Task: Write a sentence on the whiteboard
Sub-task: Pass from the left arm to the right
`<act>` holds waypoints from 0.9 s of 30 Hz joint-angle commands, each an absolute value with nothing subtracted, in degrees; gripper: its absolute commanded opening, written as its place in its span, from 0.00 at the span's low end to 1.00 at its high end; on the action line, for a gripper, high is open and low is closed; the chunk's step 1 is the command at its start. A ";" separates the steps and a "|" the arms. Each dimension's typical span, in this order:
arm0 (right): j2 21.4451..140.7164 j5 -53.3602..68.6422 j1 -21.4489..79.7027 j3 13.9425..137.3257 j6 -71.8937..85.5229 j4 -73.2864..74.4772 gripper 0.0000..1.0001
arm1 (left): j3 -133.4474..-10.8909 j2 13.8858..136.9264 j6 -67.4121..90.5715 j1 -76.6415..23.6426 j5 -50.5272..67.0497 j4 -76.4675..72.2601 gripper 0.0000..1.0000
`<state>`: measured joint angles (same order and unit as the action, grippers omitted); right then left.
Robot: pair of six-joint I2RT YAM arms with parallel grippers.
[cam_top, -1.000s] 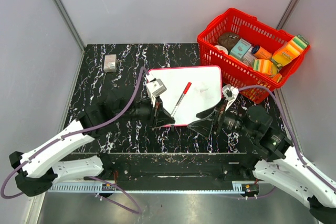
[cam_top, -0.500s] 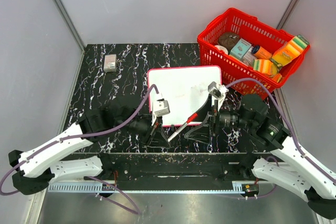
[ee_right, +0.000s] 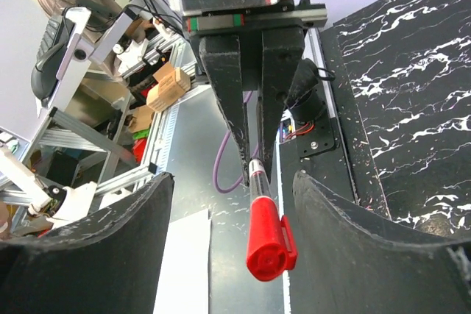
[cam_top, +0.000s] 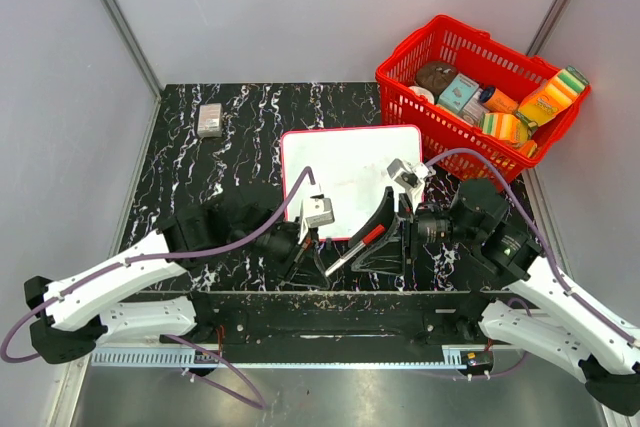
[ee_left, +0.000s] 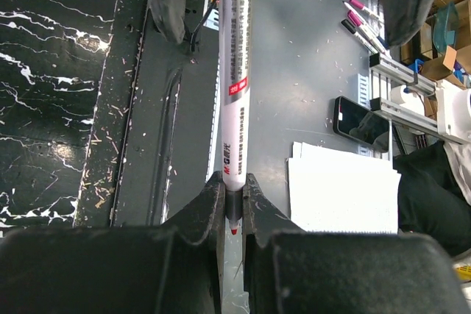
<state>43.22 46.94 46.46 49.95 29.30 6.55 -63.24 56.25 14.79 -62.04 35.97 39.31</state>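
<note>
The whiteboard (cam_top: 345, 172) lies flat at mid-table, white with a red rim; any writing on it is too faint to make out. My left gripper (cam_top: 311, 258) (ee_left: 234, 187) is shut on a white marker (cam_top: 345, 255) (ee_left: 234, 93) near its red nib, holding it off the board over the table's near edge. The marker's red cap end (cam_top: 371, 236) (ee_right: 268, 244) points at my right gripper (cam_top: 386, 224) (ee_right: 232, 196), which is open with one finger (ee_right: 110, 255) on each side of the cap, not touching it. The left gripper's fingers (ee_right: 232, 86) show in the right wrist view.
A red basket (cam_top: 420, 112) full of groceries stands at the back right, close to the whiteboard's right corner. A small grey block (cam_top: 209, 119) lies at the back left. Both arms crowd the strip between the board and the table's near edge.
My left gripper already held the marker above the whiteboard and pulled it back toward the near edge. My right gripper moved left until its open fingers flank the red cap.
</note>
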 commanded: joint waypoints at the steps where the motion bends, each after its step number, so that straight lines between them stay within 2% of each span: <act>1: 42.72 48.52 46.67 48.35 32.25 1.85 0.71 | -65.13 53.97 15.20 -62.40 34.37 34.99 0.00; 4: 41.31 46.50 46.67 46.76 34.44 -2.34 0.70 | -64.43 53.17 15.55 -62.49 33.66 33.05 0.00; 6: 41.31 46.58 46.67 45.97 35.42 -3.95 0.63 | -64.16 53.35 15.56 -62.49 33.66 32.70 0.00; 10: 41.40 45.44 46.67 45.27 36.65 -5.10 0.54 | -63.98 54.40 15.56 -62.67 34.54 32.52 0.00; 16: 41.40 45.44 46.67 43.77 38.93 -8.35 0.52 | -63.98 54.84 15.47 -62.84 34.36 32.34 0.00; 17: 41.40 45.27 46.67 43.77 39.02 -8.18 0.48 | -64.16 54.93 15.38 -62.84 34.28 32.34 0.00; 23: 41.57 45.35 46.67 43.77 38.94 -7.74 0.38 | -64.34 55.37 15.29 -62.93 34.72 32.34 0.00; 27: 41.66 45.26 46.67 43.68 39.37 -8.17 0.36 | -64.16 55.81 15.38 -63.02 35.07 32.17 0.00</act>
<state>41.91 45.95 46.46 43.46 38.50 -4.95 -63.24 55.48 15.07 -62.61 34.70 35.81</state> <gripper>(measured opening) 0.366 0.105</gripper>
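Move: The left gripper already holds the marker by its tip end. The red cap reaches out some 6 cm forward, 8 cm to the right and 6 cm above the left hand. The right hand's open fingers already straddle the marker from the right, with the cap about 3 cm to the right of the right hand, 2 cm forward and 1 cm higher. The whiteboard's middle is roughly 25 cm ahead of the right hand, 1 cm to its right and 30 cm below. Close the right gripper steadily around the cap end of the marker, from nearly three-quarters open to a bit over a third, holding the hand almost in place and turning it only some 5 degrees. Keep the left grip on the tip end, lift it about 1.5 cm with a slight upward tilt of the fingers, then hold it there, sinking a touch at the end. ##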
